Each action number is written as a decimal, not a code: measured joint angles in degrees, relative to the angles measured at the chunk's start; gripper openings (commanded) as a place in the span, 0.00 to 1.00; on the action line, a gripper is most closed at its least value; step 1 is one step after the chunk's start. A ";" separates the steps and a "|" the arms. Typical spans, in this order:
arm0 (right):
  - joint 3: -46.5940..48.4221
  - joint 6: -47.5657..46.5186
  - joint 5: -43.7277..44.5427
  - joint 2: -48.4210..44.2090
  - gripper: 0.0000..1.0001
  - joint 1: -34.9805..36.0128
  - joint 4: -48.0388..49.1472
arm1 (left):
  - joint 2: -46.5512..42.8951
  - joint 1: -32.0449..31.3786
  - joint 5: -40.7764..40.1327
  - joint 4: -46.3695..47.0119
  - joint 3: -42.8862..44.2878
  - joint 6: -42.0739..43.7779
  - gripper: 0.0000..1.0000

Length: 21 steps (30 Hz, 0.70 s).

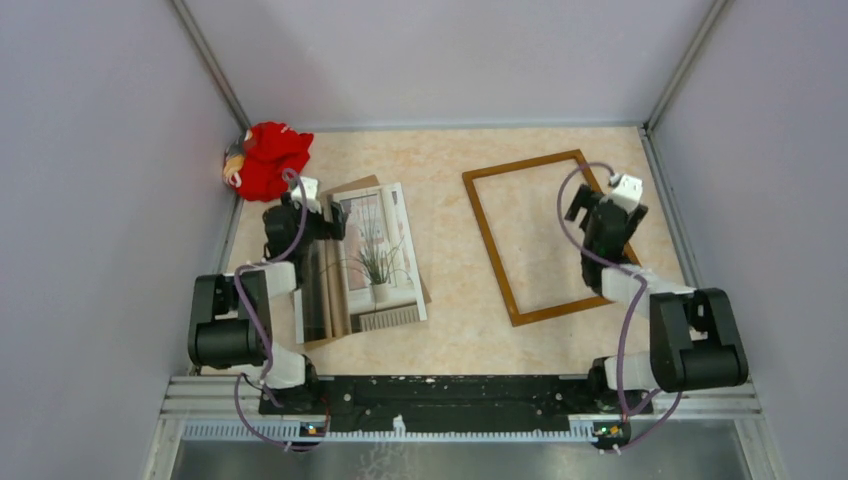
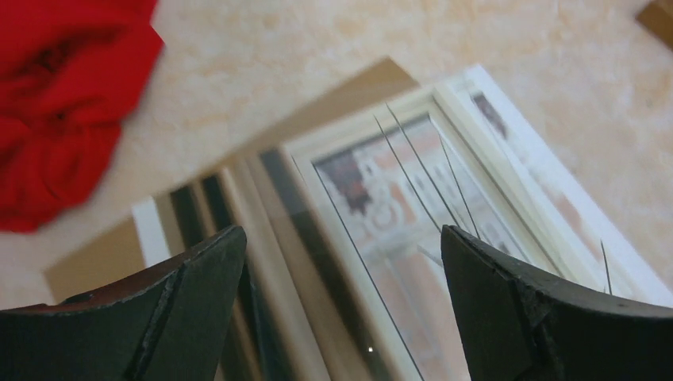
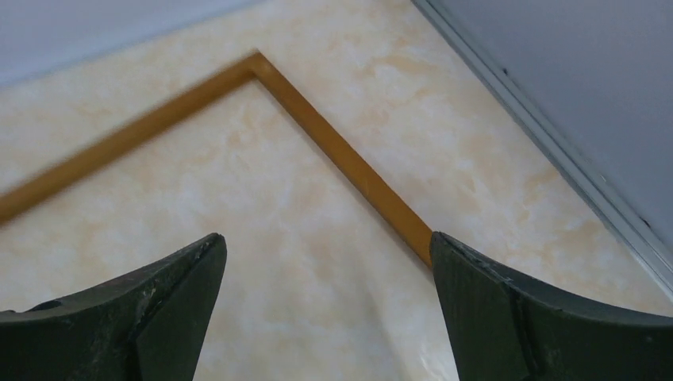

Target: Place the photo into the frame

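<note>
The photo [image 1: 375, 260], a print of a thin-stemmed potted plant by a window with a white border, lies face up on the left of the table. My left gripper [image 1: 330, 215] hovers over its far left part, open and holding nothing. The left wrist view shows the photo [image 2: 397, 206] between the spread fingers of that gripper [image 2: 341, 234]. The frame [image 1: 489, 245], an empty golden-brown wooden rectangle, lies flat on the right. My right gripper [image 1: 582, 205] is open above the frame's far right corner. In the right wrist view the frame [image 3: 341, 159] runs under the right fingertip of that gripper [image 3: 327, 238].
A brown cardboard backing board [image 1: 362, 185] lies under the photo, and its corner [image 2: 349, 95] sticks out beyond the print. A red cloth [image 1: 268, 158] is bunched in the far left corner. Grey walls and a metal rail [image 3: 555, 143] close in the table.
</note>
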 measured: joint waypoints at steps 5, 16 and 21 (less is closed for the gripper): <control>20.65 11.41 -5.25 -1.46 0.99 -0.98 -20.20 | -1.55 1.16 0.68 -15.85 14.62 1.36 0.99; 40.68 15.96 -21.46 11.93 0.99 8.15 -44.28 | 0.17 1.20 5.03 -43.56 29.42 3.32 0.99; 45.31 11.23 -18.18 19.15 0.89 20.20 -50.99 | 1.99 1.20 7.91 -50.10 34.14 3.74 0.99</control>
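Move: The photo's middle lies about 58 cm to the right hand's left, 12 cm back and 11 cm below. The frame's middle is some 11 cm left of that hand and 5 cm back, also 11 cm down. From the left hand, the photo's middle is about 9 cm right, 10 cm back and 9 cm below. The red cloth is roughly 13 cm left of the left hand, 15 cm ahead and 7 cm below. Lift the right gripper over the frame in a quick arc, first up about 11 cm and forward, then sweeping some 23 cm left towards the photo and sinking 10 cm again near the frame's left rail, turning counter-clockwise and tipping downward. Meanwhile raise the left gripper about 6 cm and slightly forward above the photo, then tip it down. Keep both open, touching nothing. ##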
